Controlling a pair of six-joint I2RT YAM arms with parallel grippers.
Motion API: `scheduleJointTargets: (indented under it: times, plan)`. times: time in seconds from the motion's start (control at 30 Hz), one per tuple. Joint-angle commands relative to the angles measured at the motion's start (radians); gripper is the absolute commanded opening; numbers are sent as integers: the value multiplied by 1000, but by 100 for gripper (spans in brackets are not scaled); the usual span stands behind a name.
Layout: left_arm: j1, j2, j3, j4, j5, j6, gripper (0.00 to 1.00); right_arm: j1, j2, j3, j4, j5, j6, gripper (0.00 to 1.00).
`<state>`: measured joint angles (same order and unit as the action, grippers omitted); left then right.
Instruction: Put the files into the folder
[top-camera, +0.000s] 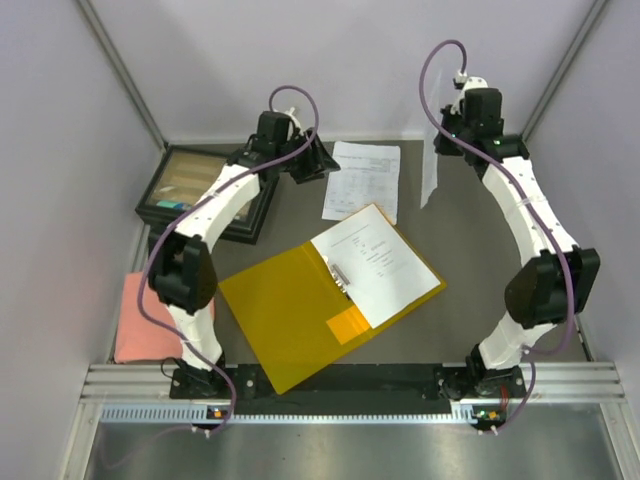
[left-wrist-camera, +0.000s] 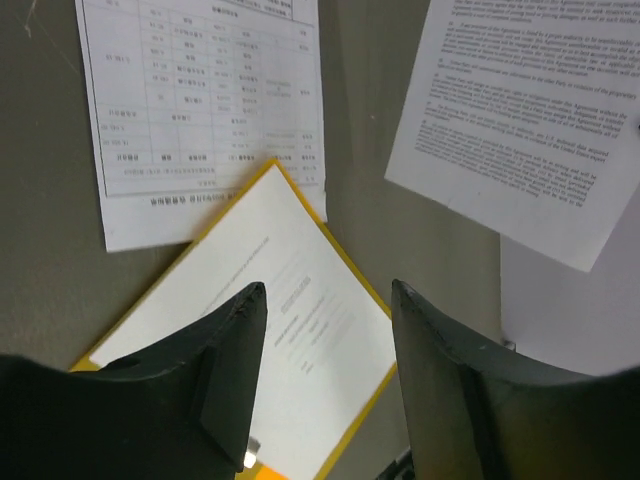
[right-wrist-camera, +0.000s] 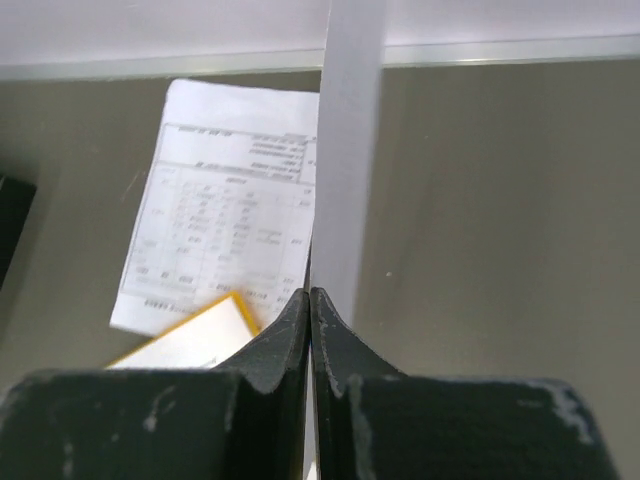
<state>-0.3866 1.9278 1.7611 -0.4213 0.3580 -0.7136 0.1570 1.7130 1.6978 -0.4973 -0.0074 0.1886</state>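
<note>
The yellow folder (top-camera: 285, 315) lies open in the middle of the table, and one white file (top-camera: 375, 262) rests on its right half. A second file (top-camera: 362, 180), printed with tables, lies flat on the table behind the folder. My right gripper (right-wrist-camera: 310, 293) is shut on the edge of a third file (right-wrist-camera: 345, 150), which hangs off the table at the back right (top-camera: 430, 175). My left gripper (left-wrist-camera: 325, 300) hovers open above the folder's far corner (left-wrist-camera: 375, 400), with nothing between its fingers. In the left wrist view the hanging file (left-wrist-camera: 520, 120) shows at the upper right.
A black compartment box (top-camera: 205, 190) stands at the back left beside my left arm. A pink pad (top-camera: 145, 320) lies at the left edge. Pale walls close in the table on three sides.
</note>
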Motion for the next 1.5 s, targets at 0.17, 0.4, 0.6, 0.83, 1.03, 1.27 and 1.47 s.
scheduleJointTargets:
  times: [0.17, 0.4, 0.6, 0.83, 1.03, 1.27, 1.47]
  plan:
    - [3, -367, -478, 93, 85, 54, 57, 183, -226, -41, -248, -124, -64, 0]
    - [-1, -555, -781, 188, 119, -3, 57, 302, -358, -150, -244, -431, 9, 0]
    - [-9, -586, -879, 202, 110, -7, 57, 259, -472, -357, -170, -629, 81, 0]
    - [-24, -589, -928, 216, 111, -7, 57, 86, -524, -579, -179, -594, 81, 0]
    - [-32, -587, -983, 222, 121, -4, 57, 67, -471, -578, -230, -459, 22, 0]
    - [-43, -607, -1046, 237, 122, -7, 57, 67, -385, -566, -225, -382, -26, 0]
    - [-44, -612, -1077, 239, 124, 0, 57, 67, -320, -556, -190, -362, -63, 0]
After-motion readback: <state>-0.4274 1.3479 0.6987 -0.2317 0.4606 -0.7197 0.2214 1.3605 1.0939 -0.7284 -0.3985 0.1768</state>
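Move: The right hand holds the second file by its edge. The first file, on the folder, is about 21 cm back and 13 cm left of this hand, some 24 cm below; the loose sheet lies 9 cm ahead and 18 cm left. From the empty left hand, the metal clip is roughly 21 cm back, 2 cm right and 19 cm below, the first file 18 cm back and 12 cm right, the orange patch 36 cm back and 5 cm right. Still pinching the file's edge in shut fingers, the right hand draws back some 20 cm towards the first file, swinging wide left and partly returning, rising slightly and then sinking to lay the sheet's free side over it; the wrist tips down and turns counter-clockwise. The left hand, fingers about half open, also comes back about 23 cm and down, drifting left, to hover over the folder's left cover beside the clip. ##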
